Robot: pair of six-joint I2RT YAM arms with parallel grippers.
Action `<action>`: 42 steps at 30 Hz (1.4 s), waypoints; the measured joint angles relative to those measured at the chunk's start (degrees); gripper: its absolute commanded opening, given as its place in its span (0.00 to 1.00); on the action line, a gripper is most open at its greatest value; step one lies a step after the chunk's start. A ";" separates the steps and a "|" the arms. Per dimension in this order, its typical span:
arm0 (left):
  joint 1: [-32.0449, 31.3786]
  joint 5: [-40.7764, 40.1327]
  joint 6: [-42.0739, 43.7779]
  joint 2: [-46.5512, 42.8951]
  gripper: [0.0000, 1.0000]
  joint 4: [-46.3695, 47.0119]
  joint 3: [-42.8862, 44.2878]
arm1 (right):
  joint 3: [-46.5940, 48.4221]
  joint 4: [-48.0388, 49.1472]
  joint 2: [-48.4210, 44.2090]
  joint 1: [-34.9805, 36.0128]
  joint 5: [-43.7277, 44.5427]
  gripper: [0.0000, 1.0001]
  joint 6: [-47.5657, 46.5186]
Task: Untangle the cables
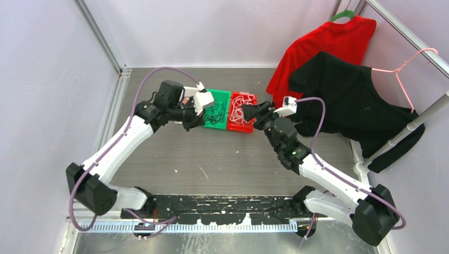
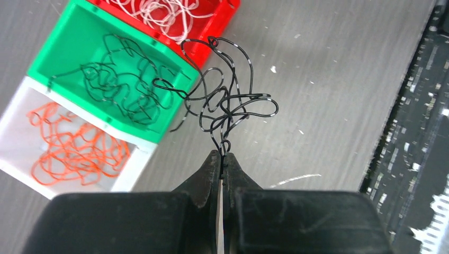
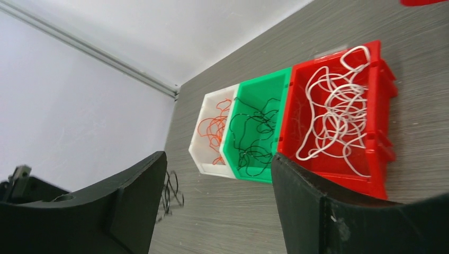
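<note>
My left gripper [image 2: 222, 154] is shut on a small clump of black cables [image 2: 227, 106] and holds it above the grey table, just in front of the bins. A white bin [image 2: 132, 169] holds orange cables [image 2: 74, 148]. A green bin [image 2: 58, 58] holds black cables [image 2: 122, 84]. A red bin [image 2: 222, 21] holds white cables [image 2: 169, 16]. My right gripper [image 3: 217, 180] is open and empty, well above the table near the red bin [image 3: 386, 84]. The held black clump [image 3: 172, 190] shows beside its left finger. From above, the left gripper [image 1: 197, 123] and right gripper [image 1: 246, 112] flank the bins.
A red shirt [image 1: 328, 42] and a black shirt [image 1: 349, 100] hang from a metal rack [image 1: 418, 121] at the back right, close behind my right arm. A pink hanger [image 1: 418, 58] hangs there too. Walls enclose the table on the left and at the back.
</note>
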 measured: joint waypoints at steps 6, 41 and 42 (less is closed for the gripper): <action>0.00 -4.11 4.28 11.76 0.00 -0.02 9.86 | -1.81 -2.75 -2.49 -1.05 1.33 0.77 -1.36; 30.18 0.68 -12.39 12.81 0.99 -0.87 17.86 | -3.43 -18.27 -1.68 -2.86 11.28 1.00 -11.56; 32.98 1.11 -14.01 9.29 0.99 2.95 11.76 | -3.54 -18.51 -1.40 -2.86 13.16 1.00 -12.20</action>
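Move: The left gripper, shut on a dangling black cable, has the green box it is bound for about 14 cm ahead, some 4 cm to its right and 20 cm below; a black cable already lies in that box. The white box is about 15 cm ahead and 8 cm to the left, the red box about 13 cm ahead and 15 cm to the right. From the empty right gripper the green box lies some 14 cm left, 6 cm ahead and 22 cm down. Bring the left gripper forward about 17 cm, dipping some 7 cm towards the green box, and open its fingers wide to let go of the black cable. Then rise about 10 cm and sweep left past the white box, turning counter-clockwise. Meanwhile sink the right gripper about 10 cm and shift it right, away from the boxes, opening it fully. ##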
